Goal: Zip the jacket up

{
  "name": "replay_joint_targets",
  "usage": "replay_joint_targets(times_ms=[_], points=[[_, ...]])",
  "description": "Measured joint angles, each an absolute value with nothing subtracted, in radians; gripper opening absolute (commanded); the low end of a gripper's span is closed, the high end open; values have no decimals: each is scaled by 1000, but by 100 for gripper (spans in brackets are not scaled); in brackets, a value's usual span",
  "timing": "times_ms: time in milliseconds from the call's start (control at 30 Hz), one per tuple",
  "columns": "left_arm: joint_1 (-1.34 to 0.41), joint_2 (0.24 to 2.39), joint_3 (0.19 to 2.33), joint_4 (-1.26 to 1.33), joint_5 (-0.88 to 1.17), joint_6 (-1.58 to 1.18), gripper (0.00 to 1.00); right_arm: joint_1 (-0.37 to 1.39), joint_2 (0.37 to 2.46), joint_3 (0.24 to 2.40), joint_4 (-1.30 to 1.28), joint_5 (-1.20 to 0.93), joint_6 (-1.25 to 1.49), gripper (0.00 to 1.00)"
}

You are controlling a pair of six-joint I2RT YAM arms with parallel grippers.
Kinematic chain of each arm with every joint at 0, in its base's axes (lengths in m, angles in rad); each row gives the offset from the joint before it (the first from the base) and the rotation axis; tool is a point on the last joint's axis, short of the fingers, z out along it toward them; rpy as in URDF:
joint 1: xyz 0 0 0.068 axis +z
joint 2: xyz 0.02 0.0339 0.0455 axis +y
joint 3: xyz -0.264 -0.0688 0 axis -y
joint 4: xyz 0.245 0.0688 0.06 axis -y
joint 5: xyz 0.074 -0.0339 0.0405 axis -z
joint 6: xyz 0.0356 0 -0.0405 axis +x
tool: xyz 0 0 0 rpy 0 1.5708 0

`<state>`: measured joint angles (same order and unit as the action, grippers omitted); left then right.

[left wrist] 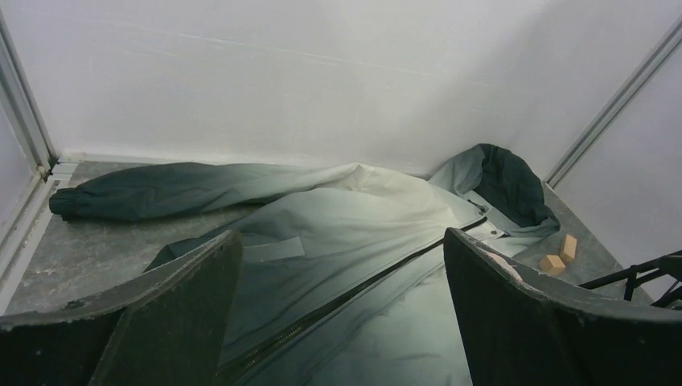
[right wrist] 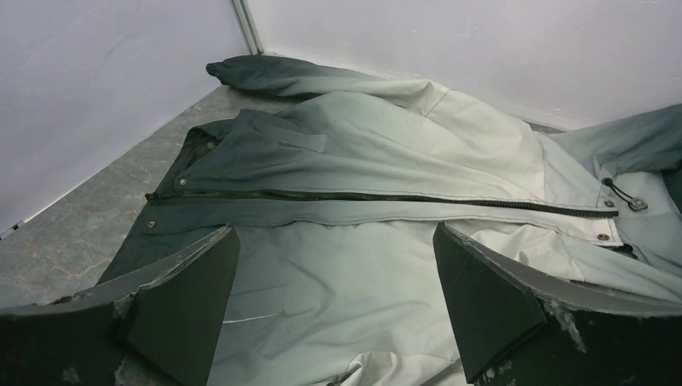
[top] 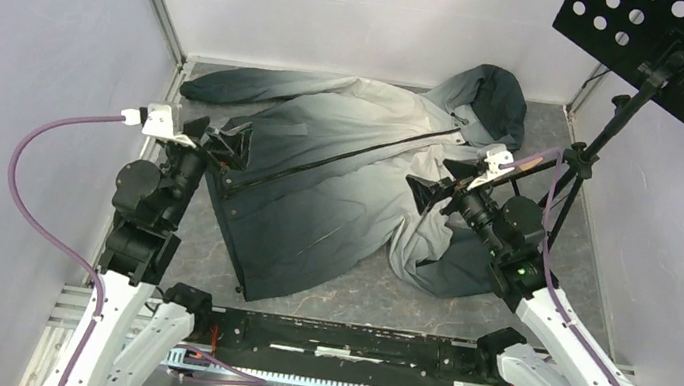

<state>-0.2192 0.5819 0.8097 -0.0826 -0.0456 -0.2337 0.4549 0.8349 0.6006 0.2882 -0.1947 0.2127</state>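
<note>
The jacket lies spread flat on the table, hood at the far right and dark hem at the near left. Its dark zipper runs diagonally from hem to collar, with the two front panels lying together along it. My left gripper hovers open over the hem end; in the left wrist view the zipper passes between the spread fingers. My right gripper is open above the pale chest fabric, just short of the zipper. Both the left gripper and the right gripper hold nothing.
White walls close in the table on three sides. A black perforated panel on a tripod stand stands at the far right, near the right arm. Two small wooden blocks lie beside the hood. One sleeve stretches along the back wall.
</note>
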Motion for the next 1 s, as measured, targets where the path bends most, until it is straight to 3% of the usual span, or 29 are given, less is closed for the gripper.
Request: replay_joint_targets(times_ms=[300,633,867,1000], points=[[-219,633,817,-101,-109,-249,100,455,860,551,279,-97,292,97],[-215,953,989,-352,-287,-274,100,460,1090,533,247,-207,312,97],[-208,1032,1010,-472,-280,-305,100,641,1262,535,312,-252,399,99],[-146,1003,971,-496,-214,-368,100,771,1378,551,410,-248,482,94]])
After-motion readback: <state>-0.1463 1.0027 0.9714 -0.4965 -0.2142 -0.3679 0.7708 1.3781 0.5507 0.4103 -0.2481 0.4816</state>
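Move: The zipper's open bottom end at the hem lies about 8 cm ahead of the left gripper, 12 cm to its left and some 35 cm below; from the right gripper it is roughly 9 cm ahead, 46 cm left and 28 cm down. The slit pocket on the near front panel sits about 19 cm left of the right gripper and 5 cm back. The near hem corner is some 20 cm back from the left gripper, straight in line. Lower both open grippers towards the zipper's bottom end, touching nothing yet. Bring the left one down about 14 cm, first reaching forward some 6 cm, then easing back slightly as it drifts left, fingers tipping down nearly 40 degrees and turning a little counter-clockwise. Sink the right one about 18 cm, then sweep it left and somewhat back over the near front panel, tipping its fingers down and turning them counter-clockwise. ##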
